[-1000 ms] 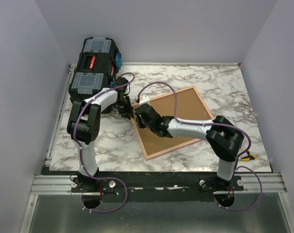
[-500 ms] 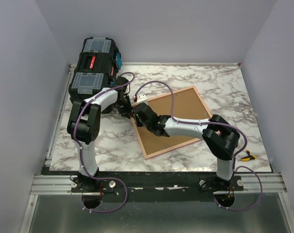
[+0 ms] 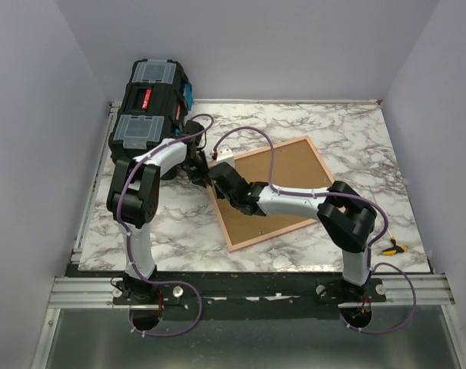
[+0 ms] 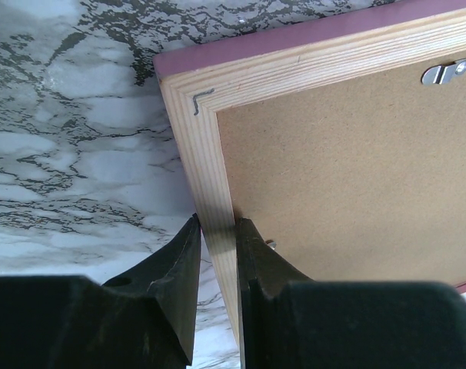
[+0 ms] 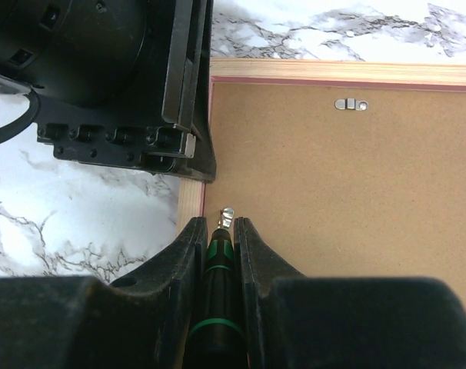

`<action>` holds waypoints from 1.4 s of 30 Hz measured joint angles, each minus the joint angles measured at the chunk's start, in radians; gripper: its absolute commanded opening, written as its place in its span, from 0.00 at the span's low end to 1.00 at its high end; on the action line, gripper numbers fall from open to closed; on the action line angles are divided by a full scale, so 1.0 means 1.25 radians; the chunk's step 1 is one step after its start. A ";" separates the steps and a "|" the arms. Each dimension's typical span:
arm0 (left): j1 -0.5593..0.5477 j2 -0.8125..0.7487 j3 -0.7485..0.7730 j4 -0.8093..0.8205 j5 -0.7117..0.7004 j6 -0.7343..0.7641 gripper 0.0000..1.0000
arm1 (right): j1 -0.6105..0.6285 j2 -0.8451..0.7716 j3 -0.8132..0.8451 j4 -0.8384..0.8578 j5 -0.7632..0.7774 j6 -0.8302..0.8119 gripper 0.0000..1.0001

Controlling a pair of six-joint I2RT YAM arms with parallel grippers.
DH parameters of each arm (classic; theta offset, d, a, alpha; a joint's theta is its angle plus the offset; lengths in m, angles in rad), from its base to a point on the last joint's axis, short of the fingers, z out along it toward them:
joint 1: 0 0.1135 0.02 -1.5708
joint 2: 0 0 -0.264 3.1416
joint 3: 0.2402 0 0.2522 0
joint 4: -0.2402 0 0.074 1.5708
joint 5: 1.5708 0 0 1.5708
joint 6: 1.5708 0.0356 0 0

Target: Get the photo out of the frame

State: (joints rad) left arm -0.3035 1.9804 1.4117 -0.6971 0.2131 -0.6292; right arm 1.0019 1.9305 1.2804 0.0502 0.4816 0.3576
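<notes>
The pink frame (image 3: 283, 184) lies face down on the marble table, its cork-brown back (image 4: 348, 169) up. The photo is hidden under it. My left gripper (image 4: 215, 223) is shut on the frame's pale wooden left rim (image 4: 206, 154), near its far-left corner (image 3: 204, 169). My right gripper (image 5: 220, 223) is shut on a black and green screwdriver (image 5: 220, 265). The screwdriver's tip touches a small metal tab (image 5: 226, 214) on the back board (image 5: 341, 192), just inside the rim. In the top view the right gripper (image 3: 224, 180) sits right beside the left one.
A black toolbox (image 3: 150, 100) stands at the back left, close behind the left arm. A second metal tab (image 5: 351, 104) sits further along the back board. A small yellow and black tool (image 3: 391, 249) lies near the table's front right edge.
My right gripper with the screwdriver has moved a little up and left along the frame's edge toward the left gripper. The left arm and the frame have not moved.
</notes>
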 measured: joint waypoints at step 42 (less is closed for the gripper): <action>-0.004 -0.517 -0.169 0.120 0.080 0.109 0.70 | -0.047 -0.618 -0.429 -0.192 -0.205 0.279 0.01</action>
State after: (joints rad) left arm -0.3080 1.3338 1.1999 -0.5468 0.3130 -0.4931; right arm 0.9432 1.1584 0.7444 -0.1894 0.2256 0.7063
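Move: At the frame's left edge, the left hand has this rim between its fingers; the upper-left corner is some 7 cm ahead and 1 cm left of it, the side clip 2 cm right and 1 cm back. From the right hand, that side clip is about 4 cm ahead, 1 left and 6 below, at the tip of the held tool; the lower-edge clip lies roughly 10 cm back, 12 right and 7 below. Drawing the tool tip off the side clip, the right hand hops about 9 cm up, dips, and eases up again while travelling some 12 cm back and 12 cm right towards the lower-edge clip, tool still gripped. The left hand opens, lets go of the rim and rises about 18 cm, easing slightly back late, fingers tilting up some 35 degrees. ##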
